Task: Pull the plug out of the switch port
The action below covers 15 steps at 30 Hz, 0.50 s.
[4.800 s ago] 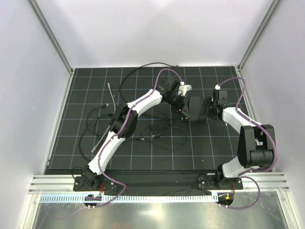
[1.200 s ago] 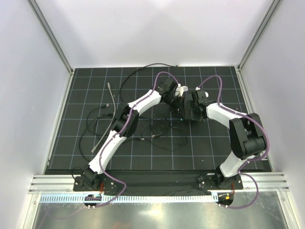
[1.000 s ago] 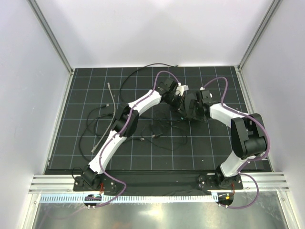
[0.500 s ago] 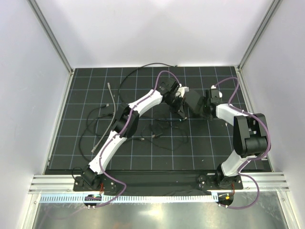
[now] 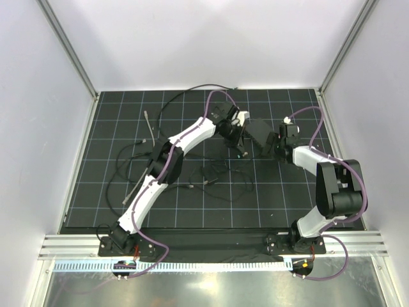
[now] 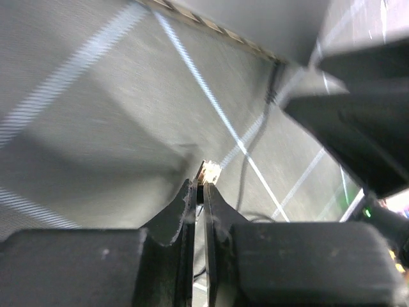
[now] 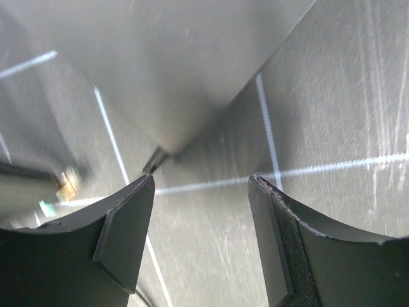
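Note:
My left gripper (image 6: 199,187) is shut on the plug (image 6: 210,171), a small clear and amber tip that pokes out past the fingertips over bare mat. The plug is apart from the black switch box (image 6: 361,121), which is at the top of my left wrist view. The switch port itself cannot be made out. From above, the left gripper (image 5: 238,137) sits just left of the box (image 5: 257,132), and my right gripper (image 5: 270,147) is at the box's right side. My right gripper (image 7: 197,184) stands open over mat, with the box's blurred face (image 7: 192,64) just beyond its tips.
Loose grey and black cables (image 5: 137,167) lie over the left half of the gridded mat (image 5: 192,204). A black cable (image 5: 185,94) loops toward the back wall. A small block with thin black wires (image 5: 208,176) sits mid-mat. Aluminium posts and white walls close in the sides.
The two grippers were pressed close together a second ago and have drawn apart. The box and right gripper shifted right, the left gripper pulled back left, and its jaws closed tighter.

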Motion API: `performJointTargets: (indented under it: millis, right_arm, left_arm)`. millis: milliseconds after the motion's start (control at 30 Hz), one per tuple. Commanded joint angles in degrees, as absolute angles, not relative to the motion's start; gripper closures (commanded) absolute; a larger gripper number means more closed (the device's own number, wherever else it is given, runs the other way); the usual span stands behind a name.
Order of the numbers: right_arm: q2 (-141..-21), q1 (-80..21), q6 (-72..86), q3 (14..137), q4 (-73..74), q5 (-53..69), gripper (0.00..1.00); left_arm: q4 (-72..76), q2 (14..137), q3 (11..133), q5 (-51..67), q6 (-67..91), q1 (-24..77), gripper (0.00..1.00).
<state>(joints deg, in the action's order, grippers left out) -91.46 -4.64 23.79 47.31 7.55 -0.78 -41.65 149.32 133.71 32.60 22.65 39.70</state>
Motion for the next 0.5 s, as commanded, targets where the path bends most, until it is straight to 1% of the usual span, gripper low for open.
performJointTargets:
  millis: [0, 33, 100, 133, 167, 200, 367, 467]
  right_arm:
    - [-87.54, -4.75, 21.97, 45.97, 4.31, 1.58, 0.32]
    - [-87.37, -4.75, 21.89, 45.97, 4.05, 1.67, 0.32]
    - [-87.89, -4.75, 21.8, 46.05, 4.04, 1.67, 0.32]
    - [-88.06, -4.75, 21.71, 46.14, 4.3, 1.58, 0.32]
    - [-88.41, -4.66, 21.71, 46.23, 4.22, 1.58, 0.31]
    - [-88.94, -4.75, 21.62, 46.4, 4.22, 1.76, 0.32]
    - [-89.65, -4.75, 21.45, 46.76, 3.69, 3.69, 0.31]
    - [-89.39, -4.75, 21.62, 46.67, 3.43, 4.04, 0.31]
  left_arm:
    - [-41.66, 144.06, 136.06, 25.07, 24.6, 37.27, 0.83]
    - [-41.57, 142.49, 133.44, 20.7, 24.96, 37.0, 0.68]
    - [-40.79, 136.8, 129.75, 16.46, 26.01, 35.87, 0.55]
    - [-40.09, 134.76, 125.2, 14.09, 26.45, 35.51, 0.45]
    - [-39.56, 132.82, 122.98, 9.54, 26.72, 35.25, 0.27]
    - [-38.85, 128.71, 120.52, 7.67, 26.98, 34.64, 0.01]
    - [-38.67, 118.93, 106.91, -8.13, 34.18, 30.42, 0.0]
    - [-40.86, 115.49, 102.93, -12.9, 38.83, 27.34, 0.0]
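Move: The plug is already out of the switch and still sits between my left fingertips, practically at the hand point and just above the mat. From my left hand, the switch's middle lies about 9 cm ahead and 6 cm right, a little lower, and the black adapter some 9 cm back and 13 cm left. From my right hand, standing by the switch's near corner, the plug is about 11 cm left and 2 cm ahead. I let go of the plug: my left fingers spread from nearly shut to fully open as the hand starts forward. Then I sweep it away from plug and switch, some 18 cm left and about 6 cm forward, climbing about 8 cm mostly in the second half, while the wrist swings some 35 degrees counter-clockwise and its left side lifts. ##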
